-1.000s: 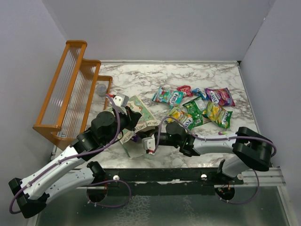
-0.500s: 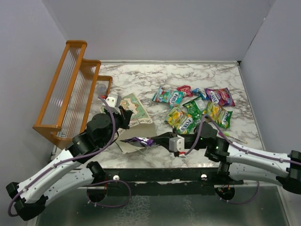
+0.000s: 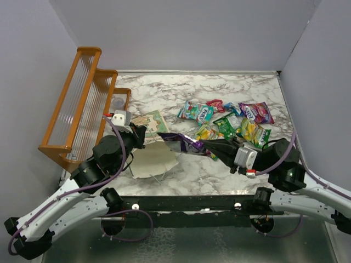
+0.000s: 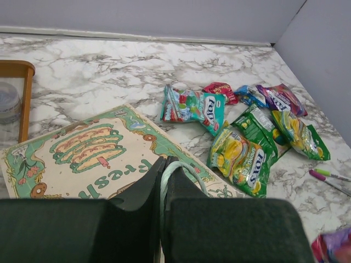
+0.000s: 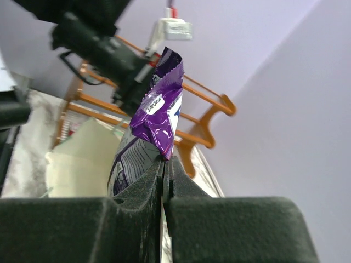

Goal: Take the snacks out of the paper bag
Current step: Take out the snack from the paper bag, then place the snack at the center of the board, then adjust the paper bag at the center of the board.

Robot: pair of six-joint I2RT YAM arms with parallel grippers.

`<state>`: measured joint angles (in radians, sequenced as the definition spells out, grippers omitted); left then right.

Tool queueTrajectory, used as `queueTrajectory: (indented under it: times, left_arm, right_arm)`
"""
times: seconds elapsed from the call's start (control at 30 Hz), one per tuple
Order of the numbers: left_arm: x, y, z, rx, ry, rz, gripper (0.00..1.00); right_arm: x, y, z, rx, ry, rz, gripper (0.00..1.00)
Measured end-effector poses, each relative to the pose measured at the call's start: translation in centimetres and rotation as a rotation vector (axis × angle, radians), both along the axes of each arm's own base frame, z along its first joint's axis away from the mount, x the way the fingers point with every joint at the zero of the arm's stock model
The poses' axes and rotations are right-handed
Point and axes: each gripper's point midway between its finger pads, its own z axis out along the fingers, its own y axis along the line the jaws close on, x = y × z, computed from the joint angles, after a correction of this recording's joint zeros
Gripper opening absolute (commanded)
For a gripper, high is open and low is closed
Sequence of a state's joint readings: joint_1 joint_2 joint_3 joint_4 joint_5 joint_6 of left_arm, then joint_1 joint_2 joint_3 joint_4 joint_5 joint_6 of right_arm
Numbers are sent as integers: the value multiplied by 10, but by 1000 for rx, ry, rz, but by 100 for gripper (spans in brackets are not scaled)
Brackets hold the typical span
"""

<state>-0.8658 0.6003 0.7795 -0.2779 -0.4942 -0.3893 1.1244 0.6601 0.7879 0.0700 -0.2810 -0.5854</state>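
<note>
The pale-green paper bag (image 3: pixel 154 158) lies on its side on the marble, its printed face (image 4: pixel 82 145) up. My left gripper (image 3: pixel 142 133) (image 4: pixel 163 163) is shut on the bag's thin loop handle (image 4: pixel 189 171) at the bag's open mouth. My right gripper (image 3: pixel 203 144) (image 5: pixel 166 161) is shut on a purple snack packet (image 3: pixel 180 141) (image 5: pixel 160 107), held in the air to the right of the bag, apart from it. Several other snacks (image 3: pixel 230 125) (image 4: pixel 241 150) in green, yellow, teal, red and purple lie in a loose pile at the back right.
An orange wooden rack (image 3: pixel 82 104) (image 5: pixel 204 112) stands along the left edge, a small clear cup (image 4: pixel 8 101) at its foot. Thin pink-and-green pens (image 4: pixel 329 176) lie right of the snack pile. Grey walls close in the table on three sides.
My right gripper has drawn the purple packet out of the bag's mouth and carried it right and up. The left gripper shifted slightly back-left with the handle; the bag now lies flatter.
</note>
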Motion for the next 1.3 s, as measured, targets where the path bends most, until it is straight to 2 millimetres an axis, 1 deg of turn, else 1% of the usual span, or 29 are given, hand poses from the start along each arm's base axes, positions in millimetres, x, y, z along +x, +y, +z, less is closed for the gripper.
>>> queueTrajectory:
  times: [0.23,0.33,0.43,0.47,0.53,0.6,0.7,0.73,0.8,0.9,0.97,1.07,1.2,1.3]
  left_arm:
    - [3,1,-3,17,3,15,0]
    - [4,-1,-2,22,7,15,0]
    - [6,-3,6,13,0,14,0]
    - [6,-3,10,10,-3,14,0]
    - [8,-5,17,2,-9,13,0]
    - [9,-9,26,-12,-19,8,0]
    - [13,-17,40,-27,-30,-9,0]
    - [15,-21,46,-36,-34,-12,0]
    - [20,-28,64,-69,-46,-17,0]
    - [28,-41,82,-120,-51,-22,0]
    - [34,-50,91,-150,-46,-22,0]
    - [42,-57,97,-173,-34,-5,0]
    - [44,-49,85,-169,-14,41,0]
    - [35,-30,63,-151,-3,76,0]
  right_arm:
    - [40,-25,36,55,100,-256,1]
    - [67,-38,35,75,161,-419,1]
    - [94,-45,18,63,221,-583,1]
    - [102,-46,5,50,244,-636,1]
    - [113,-44,-24,5,285,-701,1]
    - [121,-45,-60,-53,322,-759,1]
    - [136,-52,-94,-81,398,-836,1]
    - [142,-56,-100,-78,422,-861,1]
    - [161,-70,-116,-46,510,-921,1]
    - [177,-88,-130,7,608,-953,1]
    - [182,-93,-137,25,646,-964,1]
    - [181,-91,-140,37,679,-942,1]
    - [175,-80,-141,41,717,-878,1]
    - [170,-74,-141,41,737,-835,1]
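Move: The right hand, purple snack pack pinched in its fingers, has the yellow-green pack of the laid-out snacks some 25 cm ahead, 9 cm to its right and 36 cm below. Counted from this hand too, the teal pack is about 34 cm ahead and 2 cm right, the green one 28 ahead and 16 right. From the left hand, the paper bag's middle is about 17 cm below, 1 ahead and 3 right; the yellow-green pack 14 ahead, 29 right. Swinging forward about 17 cm and right 8, the right hand carries the still-pinched purple pack from beside the bag to the laid-out snacks, rising slightly before sinking to 14 cm below its start; it turns clockwise some 50 degrees and tips fingers-down. Meanwhile the left, keeping the bag's handle, lifts nearly 10 cm and goes right, then eases partly back down and left. ##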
